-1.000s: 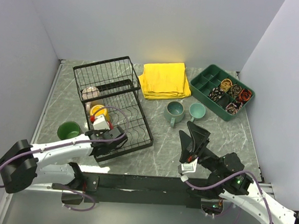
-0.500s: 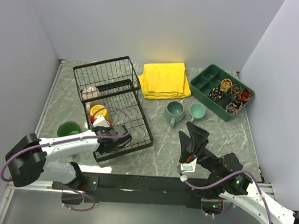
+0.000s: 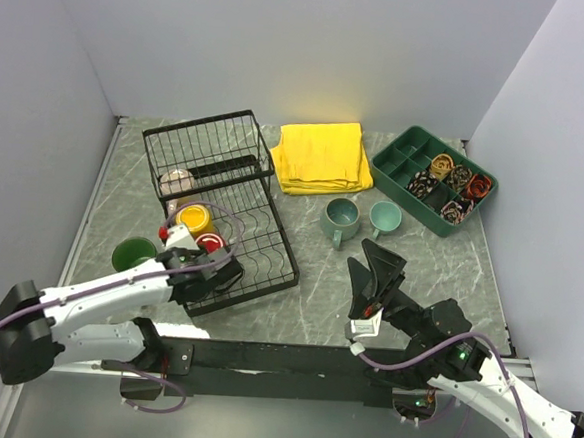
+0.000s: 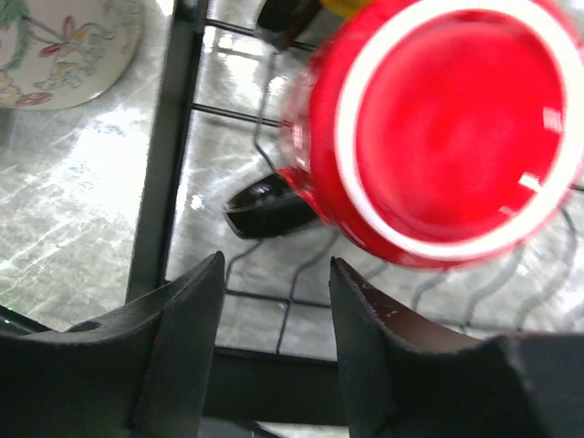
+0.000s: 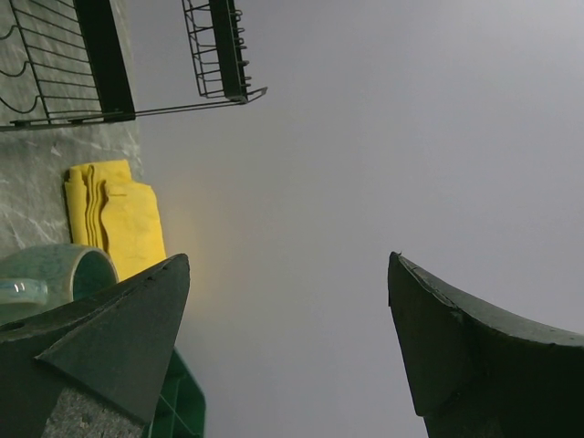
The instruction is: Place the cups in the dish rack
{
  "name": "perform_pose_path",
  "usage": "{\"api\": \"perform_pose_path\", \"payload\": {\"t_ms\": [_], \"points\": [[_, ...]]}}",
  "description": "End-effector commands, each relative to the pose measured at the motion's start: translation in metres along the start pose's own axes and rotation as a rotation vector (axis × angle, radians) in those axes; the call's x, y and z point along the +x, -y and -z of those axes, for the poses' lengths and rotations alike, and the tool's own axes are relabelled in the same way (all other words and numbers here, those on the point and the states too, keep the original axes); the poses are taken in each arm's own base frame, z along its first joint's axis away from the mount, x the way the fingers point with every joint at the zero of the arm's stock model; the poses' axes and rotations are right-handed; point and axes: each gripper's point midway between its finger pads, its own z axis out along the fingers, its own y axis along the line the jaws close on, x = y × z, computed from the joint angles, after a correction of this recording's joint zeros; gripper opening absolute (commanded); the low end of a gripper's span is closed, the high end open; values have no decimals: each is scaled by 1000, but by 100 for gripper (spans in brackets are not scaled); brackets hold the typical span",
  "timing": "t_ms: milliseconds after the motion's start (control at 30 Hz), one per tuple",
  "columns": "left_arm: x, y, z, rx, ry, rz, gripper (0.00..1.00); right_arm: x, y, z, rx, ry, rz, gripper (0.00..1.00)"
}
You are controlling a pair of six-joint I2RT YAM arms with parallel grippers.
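The black wire dish rack (image 3: 237,180) stands at the left-centre. A yellow cup (image 3: 194,217) and a red cup (image 3: 210,241) sit in its slotted tray, and a cream patterned cup (image 3: 176,182) is at its left side. My left gripper (image 3: 218,269) is open and empty at the rack's near edge. In the left wrist view its gripper (image 4: 274,265) is just short of the red cup (image 4: 438,128), and the green cup's patterned outside shows at top left. A dark green cup (image 3: 132,255) stands on the table left of the rack. Two teal cups (image 3: 341,217) (image 3: 384,217) stand mid-table. My right gripper (image 3: 380,257) is open, empty and pointing toward the back wall.
A folded yellow cloth (image 3: 321,156) lies at the back. A green divided tray (image 3: 433,179) with rolled items stands at the back right. White walls close in the table on three sides. One teal cup (image 5: 55,274) and the cloth (image 5: 114,219) show in the right wrist view.
My left gripper has let go of the red cup, which now sits in the rack beside the yellow cup, and has drawn up and to the left. The right arm has barely moved.
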Motion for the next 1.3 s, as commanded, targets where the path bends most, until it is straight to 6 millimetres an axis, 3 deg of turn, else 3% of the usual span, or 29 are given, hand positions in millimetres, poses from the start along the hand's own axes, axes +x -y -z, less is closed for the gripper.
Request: {"api": "perform_pose_path", "payload": {"t_ms": [0, 333, 433, 500, 700, 833, 967, 1033, 1133, 1200, 1233, 1267], "points": [[-11, 16, 24, 108, -23, -10, 57, 1, 5, 1, 30, -6, -24, 95], [-21, 26, 56, 351, -39, -120, 68, 12, 3, 4, 29, -73, -138, 96], [-18, 39, 73, 520, -64, -159, 74, 12, -4, 4, 10, -79, -178, 96], [-22, 56, 96, 688, -54, -165, 82, 14, -6, 5, 12, -88, -219, 97], [-27, 69, 129, 881, -47, -207, 99, 16, -30, 6, -60, -124, -378, 98], [-39, 75, 144, 931, -3, -227, 96, 17, -48, 6, -153, -162, -446, 98], [-47, 82, 147, 934, 35, -248, 96, 21, -46, 3, -181, -216, -539, 100], [-51, 85, 149, 938, 52, -255, 96, 23, -54, 1, -233, -249, -586, 100], [-53, 91, 155, 964, 59, -256, 97, 29, -69, 3, -346, -328, -705, 100], [-54, 95, 160, 991, 58, -251, 96, 29, -64, 2, -397, -375, -811, 99], [-54, 96, 162, 1000, 59, -245, 96, 33, -74, -1, -453, -415, -898, 99], [-54, 96, 163, 1007, 55, -238, 96, 29, -62, -3, -482, -412, -943, 99]]}}
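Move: The teal mug, apparently next, stands some 14 cm ahead of the right hand and 24 cm below it, only about 1 cm to its right; the small teal cup is about 9 cm right of the mug and level with it, the yellow cloth 15 cm beyond it. From the left hand the mug lies roughly 14 cm ahead and 27 cm right, the just-released red cup 5 cm ahead and 3 cm right, the yellow cup 11 cm ahead and 2 cm left. Already clear of the red cup's handle, the left hand climbs about 14 cm out of the dish rack while drifting 8 cm right, its half-open fingers spreading fully and the wrist turning clockwise and tipping up. The right hand starts slowly with fingers wide, then sinks some 7 cm and eases forward towards the teal mug, its wrist tipping down through about 45 degrees. ##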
